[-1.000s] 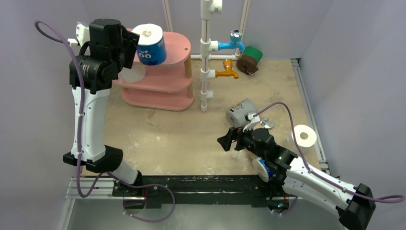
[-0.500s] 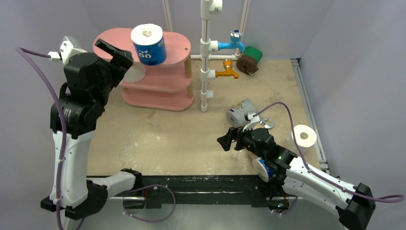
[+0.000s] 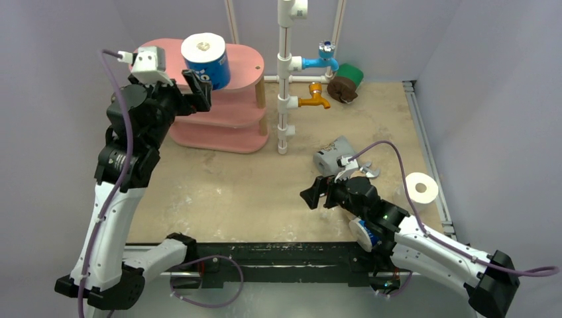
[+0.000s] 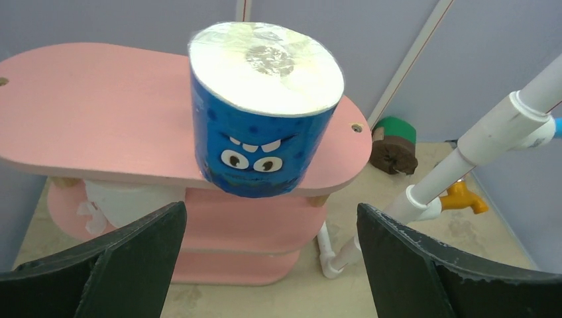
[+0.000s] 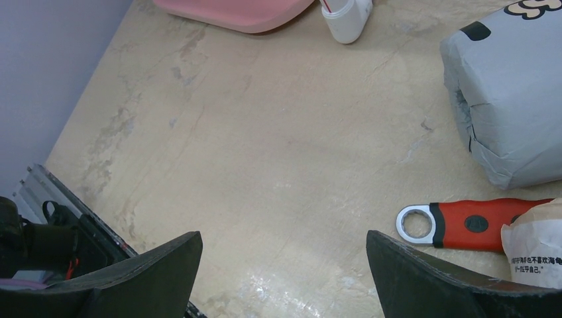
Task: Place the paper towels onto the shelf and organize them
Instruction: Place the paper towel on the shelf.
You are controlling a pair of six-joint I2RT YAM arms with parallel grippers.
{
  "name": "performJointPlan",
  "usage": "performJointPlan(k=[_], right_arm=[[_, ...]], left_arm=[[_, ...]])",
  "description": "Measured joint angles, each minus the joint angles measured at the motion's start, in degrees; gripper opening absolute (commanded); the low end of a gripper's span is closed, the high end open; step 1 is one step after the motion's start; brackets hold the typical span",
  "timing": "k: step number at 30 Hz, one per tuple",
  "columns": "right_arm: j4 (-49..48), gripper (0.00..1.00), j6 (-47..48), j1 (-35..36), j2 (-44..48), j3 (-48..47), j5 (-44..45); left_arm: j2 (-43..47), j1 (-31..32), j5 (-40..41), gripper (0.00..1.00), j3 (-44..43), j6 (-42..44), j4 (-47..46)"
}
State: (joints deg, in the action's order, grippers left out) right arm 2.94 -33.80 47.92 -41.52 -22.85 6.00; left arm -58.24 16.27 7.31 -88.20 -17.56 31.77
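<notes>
A blue printed paper towel roll (image 3: 207, 61) (image 4: 262, 112) stands upright on the top board of the pink shelf (image 3: 242, 66) (image 4: 99, 106). A bare white roll (image 4: 122, 199) sits on the middle tier. My left gripper (image 3: 199, 89) (image 4: 270, 212) hangs open just in front of the blue roll and touches nothing. My right gripper (image 3: 317, 195) (image 5: 283, 237) is open and empty, low over the floor. Near it lie a grey roll (image 3: 335, 156) (image 5: 510, 86) and a white roll (image 3: 421, 189). Green (image 3: 353, 74) and brown (image 3: 342, 88) rolls rest at the back.
A white pipe frame (image 3: 285, 79) with a blue tap (image 3: 325, 56) and an orange tap (image 3: 315, 98) stands right of the shelf. A red-handled wrench (image 5: 477, 224) lies by my right gripper. Another blue-wrapped roll (image 3: 363, 232) shows under the right arm. Walls enclose the table.
My left gripper has opened, turned towards the blue roll on the top board, and moved in front of the shelf. The right arm has not moved.
</notes>
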Motion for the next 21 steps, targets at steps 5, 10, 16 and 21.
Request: performJointPlan(k=[5, 10, 16, 21], right_arm=[[0.0, 0.96, 0.0, 0.0, -0.1, 0.0, 0.0], [0.0, 0.96, 0.0, 0.0, -0.1, 0.0, 0.0], [-0.1, 0.96, 0.0, 0.0, -0.1, 0.0, 0.0], [-0.2, 0.96, 0.0, 0.0, -0.1, 0.0, 0.0]], left_arm=[[-4.0, 5.6, 3.7, 1.0, 0.0, 6.4, -1.7], [-6.8, 10.9, 10.4, 1.0, -0.1, 10.7, -2.5], [-8.7, 13.6, 20.2, 1.0, -0.1, 12.6, -4.7], [-10.6, 15.7, 26.8, 1.0, -0.7, 12.7, -6.6]])
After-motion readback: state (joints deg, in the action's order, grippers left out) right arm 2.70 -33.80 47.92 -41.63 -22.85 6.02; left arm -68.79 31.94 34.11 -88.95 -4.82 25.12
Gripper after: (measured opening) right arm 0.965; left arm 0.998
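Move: The blue paper towel standing on the shelf's top board is about 10 cm ahead of the left hand, 2 cm to its right and 3 cm lower. The top board's middle lies some 3 cm beyond it and 3 cm left of it. The white roll, one tier down, sits roughly 9 cm to its left and 15 cm lower; the upright pipe is about 22 cm right of the hand and 4 cm ahead. From the right hand, the blue paper towel is some 20 cm ahead, 30 cm left and 28 cm up. Heading back in towards the blue paper towel with fingers still wide open and no touch to be made out, the left hand goes about 5 cm forward, also sinking and shifting right by 2 to 3 cm each. It rolls some 15 degrees, left side rising, then swings its fingers about 10 degrees counter-clockwise to face the paper towel, drifting a centimetre back left. ##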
